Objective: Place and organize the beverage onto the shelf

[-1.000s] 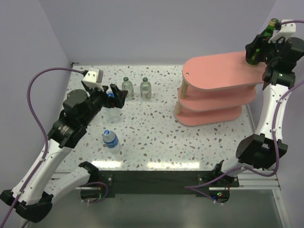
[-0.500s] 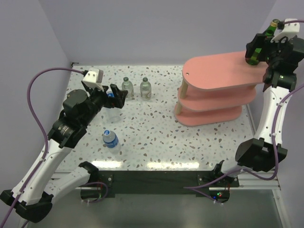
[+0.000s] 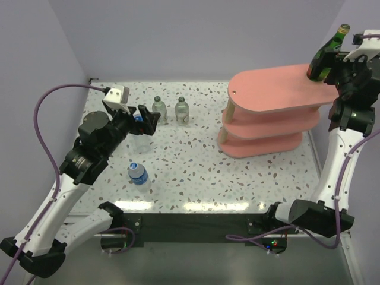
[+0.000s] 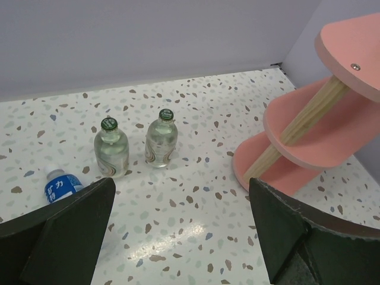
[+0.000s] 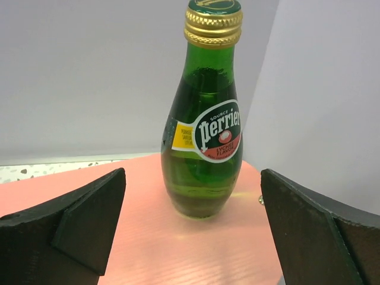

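A dark green bottle with a gold cap (image 5: 205, 133) stands upright on the top board of the pink shelf (image 3: 267, 95), at its far right end (image 3: 325, 54). My right gripper (image 5: 193, 237) is open just in front of it and to its right, not touching; it also shows in the top view (image 3: 338, 66). My left gripper (image 3: 142, 122) is open and empty high over the table (image 4: 178, 237). Two clear bottles with green caps (image 4: 111, 148) (image 4: 161, 139) stand ahead of it. A blue-labelled bottle (image 4: 59, 187) sits by its left finger. A second blue-labelled bottle (image 3: 138, 173) stands nearer the front.
The shelf's two lower boards (image 4: 297, 139) and wooden posts (image 4: 303, 122) stand at the right of the speckled table (image 3: 190, 160). Lilac walls close the back and both sides. The right arm rises beside the shelf's right end.
My right gripper has let go of the dark green bottle and drawn back to the right, leaving it standing on the top board. The left arm has not moved.
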Controlling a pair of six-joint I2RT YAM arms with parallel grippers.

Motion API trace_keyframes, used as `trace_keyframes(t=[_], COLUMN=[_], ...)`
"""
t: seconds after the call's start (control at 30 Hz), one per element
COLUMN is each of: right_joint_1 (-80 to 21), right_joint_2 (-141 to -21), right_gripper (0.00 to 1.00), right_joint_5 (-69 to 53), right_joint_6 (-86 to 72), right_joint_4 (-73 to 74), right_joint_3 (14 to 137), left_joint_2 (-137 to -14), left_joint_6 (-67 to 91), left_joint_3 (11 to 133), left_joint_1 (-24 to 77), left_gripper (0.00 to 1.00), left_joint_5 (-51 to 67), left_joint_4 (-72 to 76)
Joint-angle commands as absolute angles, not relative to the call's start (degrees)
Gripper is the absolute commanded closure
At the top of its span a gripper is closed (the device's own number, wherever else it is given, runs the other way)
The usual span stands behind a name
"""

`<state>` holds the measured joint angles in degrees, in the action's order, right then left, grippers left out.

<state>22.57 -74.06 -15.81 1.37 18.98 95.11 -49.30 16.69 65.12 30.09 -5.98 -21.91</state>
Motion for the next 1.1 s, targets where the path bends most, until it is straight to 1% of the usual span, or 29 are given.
trace_keyframes(t=[0.0, 0.13, 0.2, 0.23, 0.27, 0.3, 0.33, 0.4, 0.43, 0.47, 0.53, 0.57, 0.6, 0.63, 0.7, 0.77, 0.8, 0.83, 0.87, 0.9, 0.97, 1.0, 1.07], right_joint_1=[22.8, 22.7, 22.8, 22.8, 22.8, 22.8, 22.7, 22.5, 22.2, 22.0, 21.2, 20.9, 20.5, 20.1, 18.4, 15.4, 9.8, 6.4, 3.0, -3.0, -8.0, -12.6, -17.1], right_joint_2=[-71.1, -67.0, -65.0, -64.9, -64.7, -63.7, -63.3, -62.7, -62.6, -62.4, -62.2, -62.1, -62.4, -62.4, -62.4, -62.1, -61.7, -61.4, -60.7, -60.6, -60.9, -62.3, -63.7], right_gripper=[0.01, 0.01, 0.01, 0.01, 0.01, 0.01, 0.01, 0.01, 0.01, 0.01, 0.01, 0.01, 0.01, 0.01, 0.01, 0.01, 0.02, 0.03, 0.04, 0.05, 0.05, 0.06, 0.07], right_joint_5=[-13.6, -13.4, -16.5, -18.6, -21.2, -24.1, -31.3, -38.0, -43.3, -46.9, -51.5, -56.5, -58.6, -61.1, -66.7, -68.2, -66.5, -64.7, -62.7, -60.1, -57.3, -56.2, -52.7], right_joint_6=[2.3, 2.5, 3.9, 6.7, 8.6, 10.6, 15.4, 20.7, 26.6, 29.2, 35.9, 41.2, 44.8, 51.5, 56.1, 55.6, 54.1, 48.8, 45.9, 44.4, 44.1, 44.9, 48.1], right_joint_4=[22.0, 25.9, 31.5, 34.8, 40.3, 42.3, 44.4, 51.1, 53.8, 58.1, 63.2, 67.3, 69.9, 72.4, 76.7, 75.9, 72.3, 69.6, 63.3, 61.5, 59.1, 59.2, 60.0], right_joint_3=[94.4, 92.1, 92.3, 94.5, 95.3, 95.6, 95.9, 96.9, 97.9, 98.3, 99.9, 100.0, 100.3, 100.1, 99.1, 96.8, 95.7, 93.4, 92.0, 90.7, 88.9, 89.4, 89.6], left_joint_2=[-49.6, -49.7, -50.0, -50.2, -50.4, -50.5, -50.7, -50.9, -50.9, -51.2, -51.7, -52.1, -52.4, -52.5, -52.7, -52.9, -52.9, -52.8, -52.6, -52.4, -51.6, -51.2, -50.3], left_joint_6=[14.9, 14.2, 13.8, 13.5, 13.4, 13.2, 13.0, 13.0, 13.3, 13.5, 14.7, 15.2, 15.6, 16.6, 17.7, 19.7, 20.3, 21.7, 22.5, 22.8, 24.2, 24.6, 25.7], left_joint_3=[68.0, 69.5, 70.7, 71.0, 71.3, 71.6, 71.7, 71.8, 71.9, 71.9, 72.1, 72.2, 72.4, 72.5, 72.9, 73.2, 73.6, 73.7, 73.8, 74.0, 74.1, 73.8, 73.7], left_joint_1=[30.1, 30.2, 30.2, 30.2, 30.1, 30.2, 30.2, 30.2, 30.2, 30.2, 30.2, 30.2, 30.1, 30.2, 30.1, 30.1, 30.1, 30.1, 30.1, 30.1, 29.9, 29.8, 29.5], left_gripper=[0.00, 0.00, 0.00, 0.00, 0.00, 0.00, 0.00, 0.00, 0.00, 0.00, 0.00, 0.00, 0.00, 0.00, 0.00, 0.00, 0.00, 0.00, 0.00, 0.00, 0.00, 0.00, 0.00], left_joint_5=[-4.6, -4.6, -5.1, -5.4, -5.8, -6.1, -6.3, -7.9, -8.6, -10.0, -11.2, -12.4, -12.9, -13.5, -16.6, -21.8, -23.6, -25.6, -29.1, -30.3, -34.9, -36.4, -40.7], left_joint_4=[-19.2, -20.1, -21.4, -21.8, -22.7, -22.8, -23.1, -23.6, -23.7, -24.3, -24.9, -25.7, -26.2, -26.5, -28.5, -31.5, -32.7, -34.0, -36.4, -37.3, -40.1, -40.7, -42.6])
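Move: The green bottle stands on the table about 19 cm left of the left hand, 9 cm ahead and 24 cm below. The lying water bottle is about 7 cm left and 14 cm ahead of that hand, the nearer clear bottle 21 cm ahead and 2 cm right. The green bottle is some 80 cm left of the right hand, 34 cm lower and level fore-and-aft. The Perrier bottle stands released 7 cm ahead of the right hand, 1 cm right, 4 cm below. Back and then sweeping left, the empty right hand withdraws from the Perrier bottle and the shelf, about 28 cm left, 19 cm back and 11 cm down, swinging some 80 degrees counter-clockwise towards the table bottles, fingers open. The open left hand bobs up and sinks, then speeds left about 8 cm towards the green bottle, turning counter-clockwise 25 degrees and tipping slightly down. Neither touches anything. ##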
